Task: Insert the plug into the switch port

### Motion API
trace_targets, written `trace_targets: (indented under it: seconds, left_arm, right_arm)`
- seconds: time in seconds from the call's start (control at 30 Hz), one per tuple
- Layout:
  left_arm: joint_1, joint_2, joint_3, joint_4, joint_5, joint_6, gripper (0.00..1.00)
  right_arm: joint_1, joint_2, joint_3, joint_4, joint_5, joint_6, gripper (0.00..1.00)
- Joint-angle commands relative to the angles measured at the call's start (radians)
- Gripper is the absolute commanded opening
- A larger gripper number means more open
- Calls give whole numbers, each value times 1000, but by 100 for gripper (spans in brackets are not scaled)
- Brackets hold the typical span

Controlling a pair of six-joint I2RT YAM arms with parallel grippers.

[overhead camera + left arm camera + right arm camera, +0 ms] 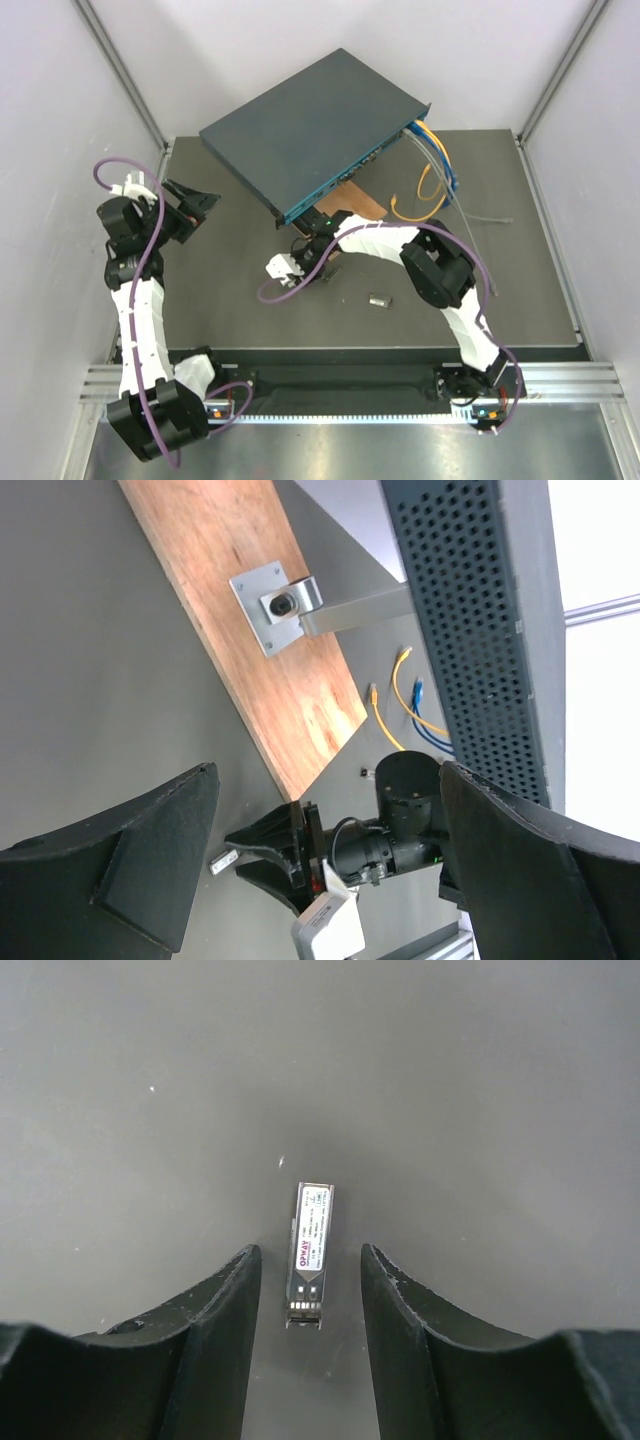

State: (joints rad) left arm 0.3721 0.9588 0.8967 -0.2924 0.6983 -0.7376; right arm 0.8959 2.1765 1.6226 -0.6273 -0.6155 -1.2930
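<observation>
The switch (300,130) is a flat dark blue-grey box at the back, raised at an angle, its teal front face (330,190) turned toward the near right. Its perforated side shows in the left wrist view (470,610). The plug (308,1250), a small silver module with a white label, lies flat on the dark mat. My right gripper (309,1252) is open, pointing down, with a finger on each side of the plug and not touching it. The left wrist view shows the plug (222,858) at the right gripper's fingertips (262,852). My left gripper (195,200) is open and empty at the left.
A thin wooden board (355,200) with a metal bracket (275,605) lies under the switch. Yellow and blue cables (435,160) trail from the switch's right end. A second small metal piece (378,299) lies on the mat near the front.
</observation>
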Motion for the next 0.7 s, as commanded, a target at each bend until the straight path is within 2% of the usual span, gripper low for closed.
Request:
trace_targets:
  seconds: [0.0,0.27,0.57,0.67]
  left_arm:
    - [10,3,61,18,1,26,96]
    - [13,11,71,13,15,26,96]
    - [16,9,70,24,23,26,96]
    - [14,5,71,39,26,21,96]
  right_arm:
    - [23,45,45,-133,40,-37,45]
    - [31,123,134,-310,99,-61,39]
    - [38,106,73,-325,149,-66,24]
    - [41,80,39,-305,158,-57,9]
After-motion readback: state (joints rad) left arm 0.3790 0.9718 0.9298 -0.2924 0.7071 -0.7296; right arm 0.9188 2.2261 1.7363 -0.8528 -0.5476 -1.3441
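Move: The plug I am going for lies almost between my right hand's half-open fingertips: its middle is about 1 cm back, 1 cm to the left and 1 cm below. A second plug lies some 7 cm to my right hand's right and 1 cm ahead, and a third about 17 cm right and 5 cm back. From my left hand, the first plug is roughly 16 cm right, 7 cm back and 26 cm below. I draw my right hand about 2 cm to the right and back, low over the table, while tipping the fingers some 10 degrees nearer to straight down. The fingers close steadily from a bit under half open, fastest at the last, until they pinch the plug by its long sides near its right-hand end. ##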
